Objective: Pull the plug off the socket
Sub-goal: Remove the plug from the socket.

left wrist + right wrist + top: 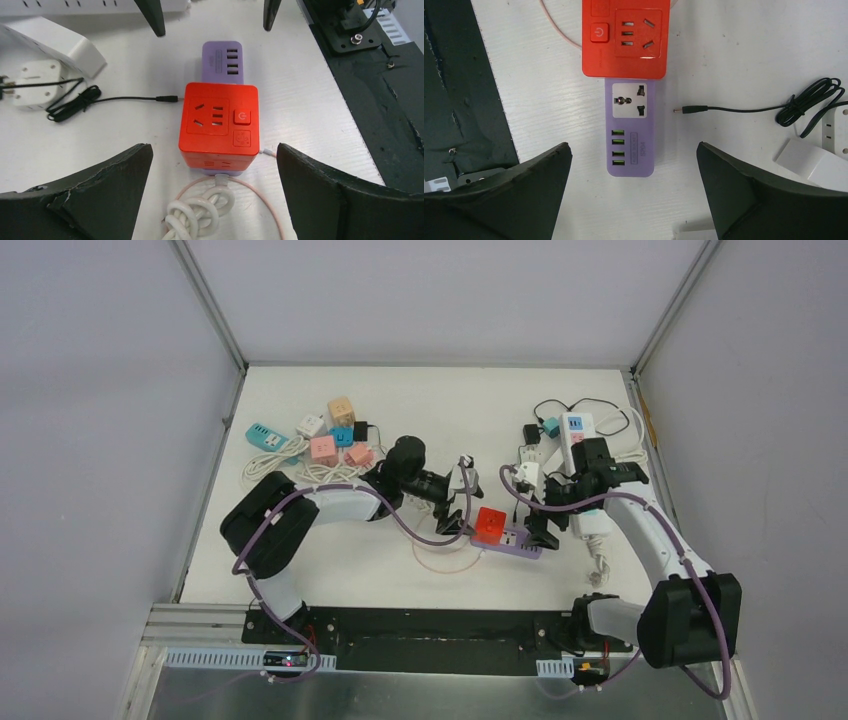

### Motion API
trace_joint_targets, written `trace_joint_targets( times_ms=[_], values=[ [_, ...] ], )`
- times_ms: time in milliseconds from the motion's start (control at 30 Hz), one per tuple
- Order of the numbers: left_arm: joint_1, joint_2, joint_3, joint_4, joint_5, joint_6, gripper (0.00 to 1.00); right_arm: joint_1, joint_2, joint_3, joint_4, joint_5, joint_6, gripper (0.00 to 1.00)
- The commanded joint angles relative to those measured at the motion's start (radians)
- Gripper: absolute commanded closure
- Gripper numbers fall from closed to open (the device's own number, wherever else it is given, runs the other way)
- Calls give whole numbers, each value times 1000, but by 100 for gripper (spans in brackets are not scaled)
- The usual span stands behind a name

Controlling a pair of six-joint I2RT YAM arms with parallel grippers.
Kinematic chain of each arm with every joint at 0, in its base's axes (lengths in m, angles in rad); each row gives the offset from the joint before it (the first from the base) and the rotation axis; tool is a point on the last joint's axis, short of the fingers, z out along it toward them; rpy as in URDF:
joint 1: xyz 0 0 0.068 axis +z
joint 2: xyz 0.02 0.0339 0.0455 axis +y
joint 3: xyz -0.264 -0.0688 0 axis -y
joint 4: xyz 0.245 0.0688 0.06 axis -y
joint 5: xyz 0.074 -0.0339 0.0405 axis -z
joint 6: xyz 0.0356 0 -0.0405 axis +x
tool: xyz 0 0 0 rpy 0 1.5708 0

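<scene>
A red cube plug (489, 525) sits plugged onto one end of a purple socket strip (522, 544) lying flat near the table's middle. My left gripper (455, 523) is open; in its wrist view the red cube plug (219, 125) lies between and just ahead of the spread fingers (100, 190), untouched. My right gripper (543, 532) is open at the strip's other end. In the right wrist view the purple strip's USB end (631, 150) lies between the wide-apart fingers (754, 190), and the red cube (624, 40) is beyond it. Neither gripper touches anything.
A knotted white cord (197, 212) and a thin pink cable (445, 558) trail from the strip on the left gripper's side. A black lead with a barrel jack (774, 107) lies beside it. Coloured cube sockets (330, 435) are piled back left, white power strips (575, 430) back right.
</scene>
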Motion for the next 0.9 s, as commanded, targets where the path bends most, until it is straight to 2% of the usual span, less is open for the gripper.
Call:
trace_joint_targets(
  times_ms=[0,267,433,567,733,800,867],
  values=[
    [-26,49,22,67,4,11,1,-23,-3,22,5,-24,-36,0],
    [-57,90,49,32,-75,59,1,-33,40,21,-33,-53,-88,0],
    [-82,100,40,96,-97,45,2,-32,58,-2,-37,-63,-141,0],
    [-101,109,19,138,-144,40,7,-33,36,-23,-10,-55,-152,0],
    [-117,117,1,150,-186,36,19,-32,4,-49,6,-54,-173,0],
    [-119,118,4,134,-189,39,27,-34,-3,-50,6,-60,-172,0],
    [-119,115,11,112,-185,36,57,-35,-9,-48,5,-61,-172,0]
  ],
)
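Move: The red socket cube, standing on the purple socket, is about 5 cm to the left hand's right, 1 cm back and 6 cm below it. From that hand a black cable tip lies some 10 cm right, 3 cm ahead and 9 cm down. For the right hand, the purple socket's middle is about 4 cm left, 1 cm back and 7 cm below, with the red cube some 8 cm left, level fore and aft, 4 cm lower. The red cube is straddled front and back by the left hand's open fingers: the hand first sinks nearly 4 cm, then eases about 3 cm to the right along the cube's sides, fingers still pointing right, and closes until both pads meet it. The right hand, wide open, settles about 2 cm down towards the purple socket's bare end. ##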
